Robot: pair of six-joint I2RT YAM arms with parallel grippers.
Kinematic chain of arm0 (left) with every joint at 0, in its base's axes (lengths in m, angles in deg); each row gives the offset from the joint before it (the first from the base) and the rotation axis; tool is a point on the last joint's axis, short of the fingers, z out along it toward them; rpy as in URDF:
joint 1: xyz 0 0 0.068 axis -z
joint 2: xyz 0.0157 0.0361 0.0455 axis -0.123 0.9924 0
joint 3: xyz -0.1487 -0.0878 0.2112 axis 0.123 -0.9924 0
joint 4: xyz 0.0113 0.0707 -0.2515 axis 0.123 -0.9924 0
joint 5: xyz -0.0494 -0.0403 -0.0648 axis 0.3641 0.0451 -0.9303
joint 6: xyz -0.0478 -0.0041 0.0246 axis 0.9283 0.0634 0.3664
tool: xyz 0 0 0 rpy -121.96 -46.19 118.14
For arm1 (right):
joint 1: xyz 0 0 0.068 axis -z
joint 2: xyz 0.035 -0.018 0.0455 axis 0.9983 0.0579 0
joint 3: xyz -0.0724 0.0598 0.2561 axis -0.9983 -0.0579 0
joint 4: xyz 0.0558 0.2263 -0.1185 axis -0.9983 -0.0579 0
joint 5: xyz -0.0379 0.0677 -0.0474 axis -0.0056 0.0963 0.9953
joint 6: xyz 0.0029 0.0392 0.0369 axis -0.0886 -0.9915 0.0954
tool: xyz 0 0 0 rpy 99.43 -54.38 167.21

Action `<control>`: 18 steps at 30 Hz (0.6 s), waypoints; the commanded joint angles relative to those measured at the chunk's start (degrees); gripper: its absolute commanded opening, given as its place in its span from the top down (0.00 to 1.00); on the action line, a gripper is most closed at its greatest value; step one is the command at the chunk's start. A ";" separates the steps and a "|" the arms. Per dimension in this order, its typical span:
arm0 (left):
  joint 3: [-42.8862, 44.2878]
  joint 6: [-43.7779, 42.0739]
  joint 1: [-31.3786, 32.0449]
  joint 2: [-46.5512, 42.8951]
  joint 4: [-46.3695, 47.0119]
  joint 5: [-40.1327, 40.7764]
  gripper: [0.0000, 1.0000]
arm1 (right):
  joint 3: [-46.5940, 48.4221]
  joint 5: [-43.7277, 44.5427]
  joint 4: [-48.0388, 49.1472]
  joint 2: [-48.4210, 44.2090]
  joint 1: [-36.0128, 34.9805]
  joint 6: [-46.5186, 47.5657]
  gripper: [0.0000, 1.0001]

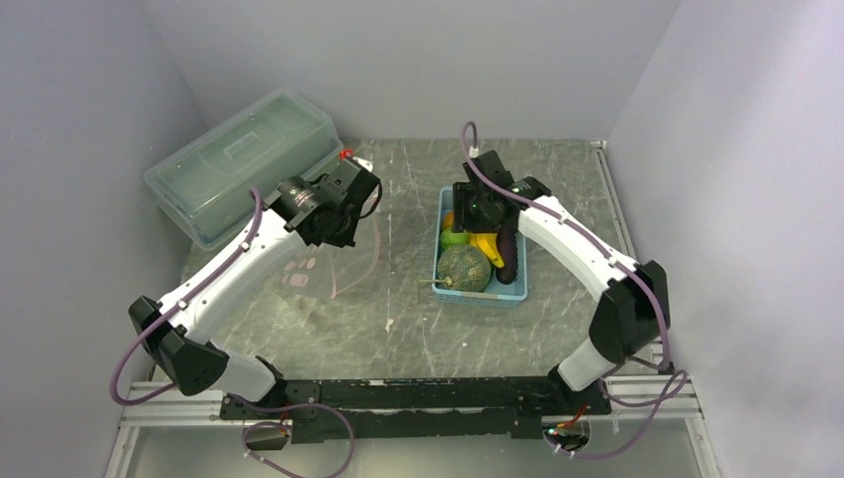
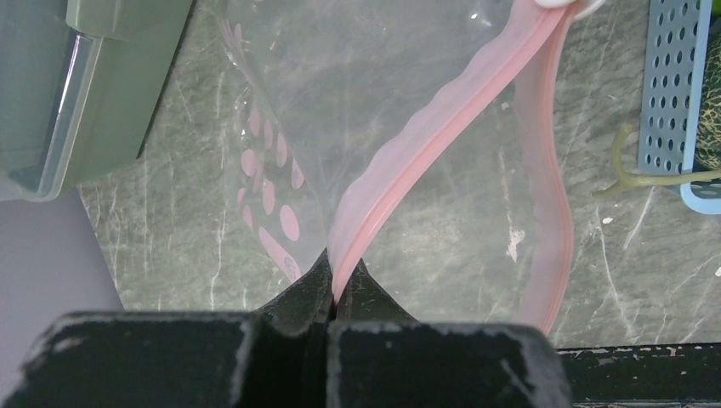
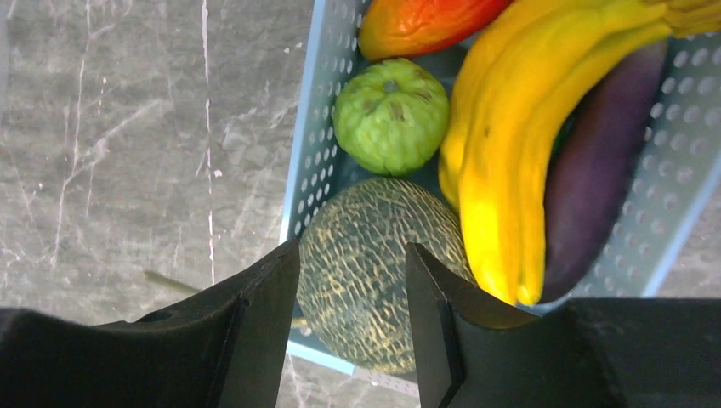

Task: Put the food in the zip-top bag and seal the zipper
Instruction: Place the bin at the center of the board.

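Observation:
My left gripper is shut on the pink zipper of the clear, pink-dotted zip-top bag. It holds that edge up above the table, left of centre. The bag's mouth gapes, its other pink edge curving away to the right. The food lies in a light-blue basket: a netted dull-green melon, yellow bananas, a bright-green ball and a red-orange piece. My right gripper hangs open just over the melon, holding nothing.
A purple eggplant lies along the basket's right side. The melon's thin stem pokes out onto the table. A large translucent lidded box stands at the back left. Grey walls close in on three sides.

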 commanded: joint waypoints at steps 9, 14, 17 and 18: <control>-0.56 0.61 -0.10 -4.05 -0.40 1.02 1.00 | 11.48 0.57 3.43 13.98 -3.10 -4.71 0.50; -0.58 0.89 -0.10 -4.35 -0.65 1.04 1.00 | 13.33 2.34 2.89 18.32 -3.72 -5.71 0.51; -0.77 0.89 -0.08 -4.54 -0.53 0.93 1.00 | 14.05 3.28 2.58 20.52 -4.08 -5.37 0.52; -0.74 0.89 -0.16 -4.50 -0.63 1.02 1.00 | 14.50 3.43 2.20 21.34 -4.18 -5.40 0.53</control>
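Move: Above the bin's inside, the right hand has the left rim, its next grip, about 6 cm to its left, 4 cm ahead and 9 cm below. The green squash lies some 4 cm ahead, 1 cm left and 12 cm down; the melon is about 3 cm back, straight below to the side; the bananas sit roughly 4 cm ahead and 5 cm right. From the left hand, that rim is some 16 cm right, 6 cm ahead and 15 cm down. Sinking about 6 cm while swinging some 5 cm to the left and 4 cm forward, the right hand comes over the bin's left rim beside the green squash, its sideways travel dying out so that it ends going almost straight down. The fingers stay half open astride the wall's line and the wrist barely tips; no grip is taken. ##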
